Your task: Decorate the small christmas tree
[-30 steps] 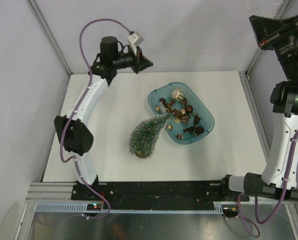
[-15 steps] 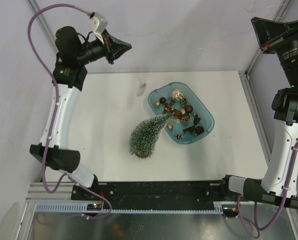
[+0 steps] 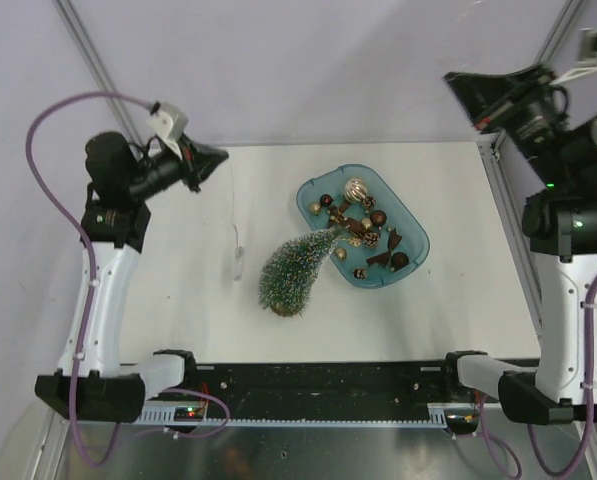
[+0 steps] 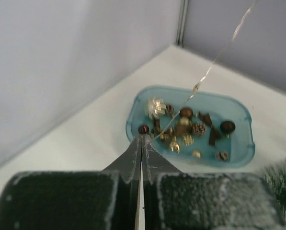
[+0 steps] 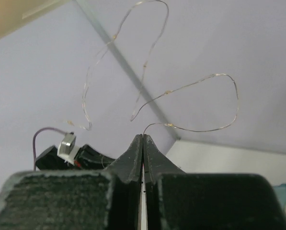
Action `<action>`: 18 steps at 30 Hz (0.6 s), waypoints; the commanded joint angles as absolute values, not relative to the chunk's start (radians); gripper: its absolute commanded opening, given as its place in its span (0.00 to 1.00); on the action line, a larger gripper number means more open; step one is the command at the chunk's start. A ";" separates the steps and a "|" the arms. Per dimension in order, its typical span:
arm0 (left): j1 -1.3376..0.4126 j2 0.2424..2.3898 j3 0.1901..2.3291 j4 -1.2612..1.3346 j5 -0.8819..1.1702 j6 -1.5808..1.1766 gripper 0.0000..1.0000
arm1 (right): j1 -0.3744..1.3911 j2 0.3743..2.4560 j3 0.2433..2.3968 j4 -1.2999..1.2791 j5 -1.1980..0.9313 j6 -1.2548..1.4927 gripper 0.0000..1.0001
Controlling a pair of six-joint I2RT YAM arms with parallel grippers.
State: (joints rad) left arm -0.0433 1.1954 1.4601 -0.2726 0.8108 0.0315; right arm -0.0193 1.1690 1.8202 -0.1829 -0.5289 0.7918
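Observation:
The small christmas tree point(image 3: 292, 272) leans on the white table with its frosted tip over the teal tray; its edge shows in the left wrist view point(image 4: 282, 178). A thin wire string of tiny lights point(image 4: 214, 60) runs up and to the right from my left gripper point(image 3: 222, 156), which is shut on it point(image 4: 142, 138). A small clear piece point(image 3: 238, 264) dangles from the wire below that gripper, left of the tree. My right gripper point(image 3: 450, 82) is high at the back right, shut on the same kind of wire point(image 5: 200, 130), which loops in the air ahead of it point(image 5: 143, 136).
The teal oval tray point(image 3: 312, 196) behind and right of the tree holds several gold and brown ornaments point(image 3: 356, 190); its rim point(image 4: 133, 120) also shows in the left wrist view. Grey walls and metal frame posts point(image 3: 106, 75) enclose the table. The left arm's camera point(image 5: 66, 146) shows in the right wrist view.
My left arm has swung left and toward the near side, and the dangling piece has moved down beside the tree. My right gripper has shifted a little toward the centre at the top right.

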 commanded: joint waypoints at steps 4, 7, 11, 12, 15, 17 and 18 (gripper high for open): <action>-0.035 0.950 1.115 -0.306 0.694 0.201 0.00 | 0.335 1.268 1.800 -0.354 -0.331 0.558 0.00; -0.034 0.890 1.021 -0.317 0.643 0.247 0.00 | 0.411 1.305 1.781 -0.381 -0.271 0.517 0.00; -0.032 0.843 0.972 -0.355 0.615 0.285 0.00 | 0.425 1.319 1.740 -0.364 -0.238 0.500 0.00; -0.032 0.834 0.967 -0.364 0.611 0.293 0.00 | 0.426 1.324 1.735 -0.360 -0.232 0.496 0.00; -0.031 0.804 0.964 -0.406 0.596 0.322 0.00 | 0.425 1.354 1.745 -0.362 -0.224 0.483 0.00; -0.031 0.777 0.970 -0.443 0.585 0.349 0.00 | 0.424 1.376 1.756 -0.366 -0.223 0.480 0.00; -0.031 0.763 0.975 -0.462 0.582 0.364 0.00 | 0.424 1.383 1.761 -0.366 -0.223 0.479 0.00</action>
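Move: Both hands hold the thin wire of lights, high over the table. The tree stands about 12 cm back, 13 cm right and 29 cm below the left hand; from the right hand it is some 7 cm back, 22 cm left and 47 cm down. The ornament tray lies roughly 16 cm ahead, 7 cm left and 59 cm below the right hand, and 11 cm ahead, 28 cm right and 41 cm below the left. Still pinching the wire, both hands sink about 14 cm towards the tree, the right swinging 12 cm left. ##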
